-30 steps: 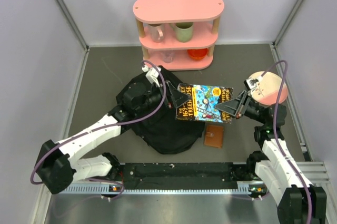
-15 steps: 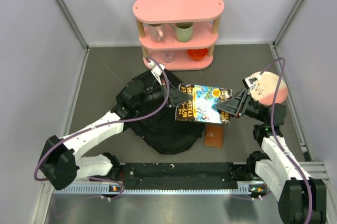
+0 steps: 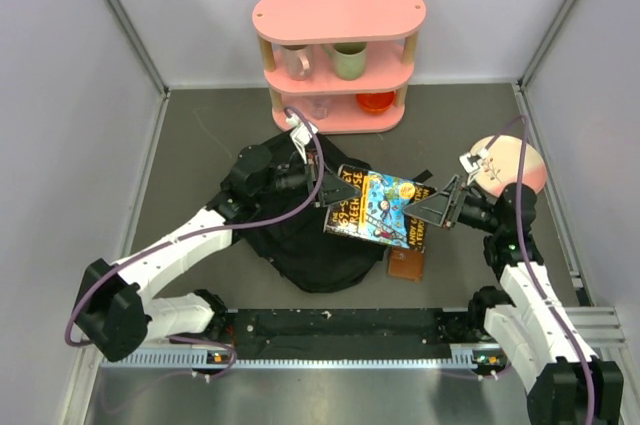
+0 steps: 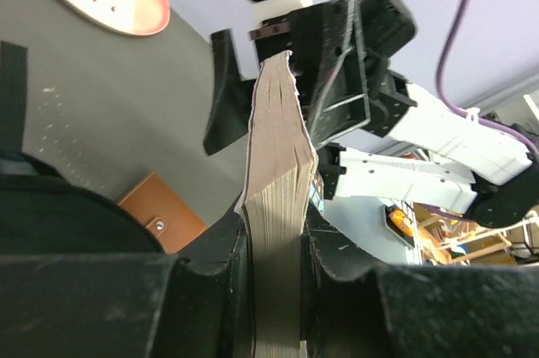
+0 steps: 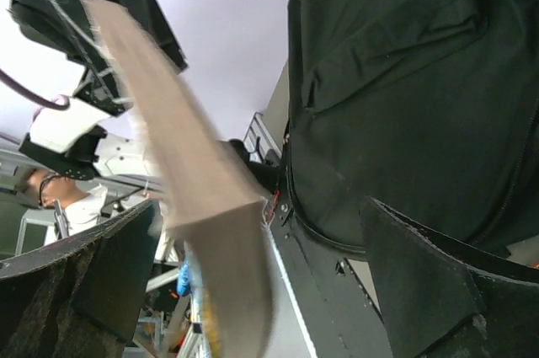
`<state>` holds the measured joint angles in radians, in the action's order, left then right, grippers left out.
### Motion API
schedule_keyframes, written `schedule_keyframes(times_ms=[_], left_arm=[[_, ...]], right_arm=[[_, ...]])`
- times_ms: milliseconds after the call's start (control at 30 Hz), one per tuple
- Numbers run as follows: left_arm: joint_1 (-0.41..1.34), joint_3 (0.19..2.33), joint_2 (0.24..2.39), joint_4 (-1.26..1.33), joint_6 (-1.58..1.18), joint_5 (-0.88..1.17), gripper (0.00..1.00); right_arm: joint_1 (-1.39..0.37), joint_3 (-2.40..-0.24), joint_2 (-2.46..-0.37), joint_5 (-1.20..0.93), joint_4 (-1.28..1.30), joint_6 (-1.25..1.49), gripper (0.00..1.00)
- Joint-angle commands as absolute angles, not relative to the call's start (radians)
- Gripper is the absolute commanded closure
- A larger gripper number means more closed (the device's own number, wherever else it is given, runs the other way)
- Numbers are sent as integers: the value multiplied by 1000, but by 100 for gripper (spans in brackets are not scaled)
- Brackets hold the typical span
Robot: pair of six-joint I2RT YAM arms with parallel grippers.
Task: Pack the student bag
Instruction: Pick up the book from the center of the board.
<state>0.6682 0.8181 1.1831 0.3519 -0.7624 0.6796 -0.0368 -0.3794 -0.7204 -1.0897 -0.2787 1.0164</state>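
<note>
The student bag (image 3: 300, 245), a big black fabric backpack, lies on the table in front of the left arm and fills the upper right of the right wrist view (image 5: 421, 97). A colourful paperback book (image 3: 378, 210) hangs in the air over the bag's right edge. My left gripper (image 3: 333, 195) is shut on its left end; in the left wrist view the page block (image 4: 276, 206) is pinched between the jaws (image 4: 276, 257). At the book's right end my right gripper (image 3: 432, 210) stands open, its fingers wide on either side of the blurred book (image 5: 210, 232) without pressing it.
A small brown wallet (image 3: 405, 263) lies on the table just below the book. A pink plate (image 3: 512, 167) sits at the right, behind the right arm. A pink shelf (image 3: 338, 55) with cups stands at the back.
The left gripper has closed on the book's left end. The right gripper has let go of the right end and opened wide. The book has shifted slightly left and tilted.
</note>
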Motion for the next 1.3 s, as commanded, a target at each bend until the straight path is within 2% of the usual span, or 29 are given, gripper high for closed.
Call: schedule_keyframes(times_ms=[0, 133, 233, 333, 367, 433, 467, 500, 533, 600, 633, 700, 733, 800, 833, 867, 900, 1000, 1100, 1200, 1267], left_arm=[[666, 894, 1200, 534, -804, 778, 100], [666, 903, 1227, 568, -822, 788, 100], [667, 907, 1247, 568, -824, 793, 100], [666, 902, 1259, 578, -831, 787, 100], [667, 900, 1262, 584, -834, 784, 100], [667, 902, 1266, 586, -836, 778, 100], [667, 902, 1267, 589, -838, 776, 100], [667, 902, 1269, 588, -838, 776, 100], [667, 903, 1273, 588, -839, 776, 100], [666, 907, 1276, 571, -833, 773, 100], [666, 913, 1276, 552, -827, 769, 95], [666, 919, 1272, 459, -789, 732, 72], [667, 920, 1263, 424, -772, 712, 49], [667, 923, 1244, 329, -712, 612, 34], [666, 926, 1223, 201, -694, 562, 28], [667, 927, 1210, 137, -665, 487, 19], [667, 925, 1201, 86, -654, 372, 17], [666, 887, 1148, -73, -637, 208, 8], [666, 839, 1092, -133, -640, 154, 1], [701, 834, 1049, -219, -615, 45, 1], [796, 871, 1063, -353, -551, -145, 1]], right_arm=[[-46, -328, -727, -1134, -426, 1063, 1], [-46, -324, -719, -1147, -480, 1098, 2], [-45, -316, -721, -1172, -560, 1158, 12], [-46, -298, -724, -1180, -650, 1222, 32], [-46, -292, -727, -1184, -676, 1262, 42], [-46, -276, -732, -1187, -734, 1295, 50], [-45, -273, -733, -1189, -748, 1320, 62], [-46, -264, -738, -1192, -768, 1331, 67], [-46, -261, -739, -1192, -796, 1342, 79], [-46, -262, -739, -1190, -795, 1345, 93], [-46, -262, -738, -1186, -792, 1344, 100], [-46, -270, -733, -1158, -743, 1318, 100], [-48, -275, -721, -1146, -708, 1299, 100], [-46, -294, -706, -1109, -594, 1231, 100], [-46, -305, -687, -1092, -544, 1203, 100], [-46, -334, -672, -1071, -382, 1124, 100], [-45, -353, -658, -1016, -300, 1076, 100], [-46, -413, -611, -895, -61, 930, 100], [-46, -426, -572, -812, -3, 910, 100], [-46, -436, -528, -698, 70, 904, 100], [-46, -466, -499, -567, 167, 885, 100]])
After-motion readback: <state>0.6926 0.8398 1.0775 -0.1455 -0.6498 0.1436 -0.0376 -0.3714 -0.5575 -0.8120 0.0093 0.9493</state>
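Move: The book hangs in the air between the hands. Its middle is about 6 cm to the right and 3 cm back of the left hand, which holds its left edge, and about 6 cm to the left of the open right hand, straddling its right edge. The bag's middle lies about 25 cm below the left hand, 7 cm ahead and 9 cm left. The wallet is some 23 cm beneath the right hand, 2 cm to its right. The book's right edge is pinched by the right fingers as that hand eases about 2 cm back and slightly up; the left hand keeps its grip until then, opens wide, and pulls away left and down, about 7 cm each, and forward, turning counter-clockwise some 30 degrees. The right hand then takes the book down, forward and right, turning clockwise. ##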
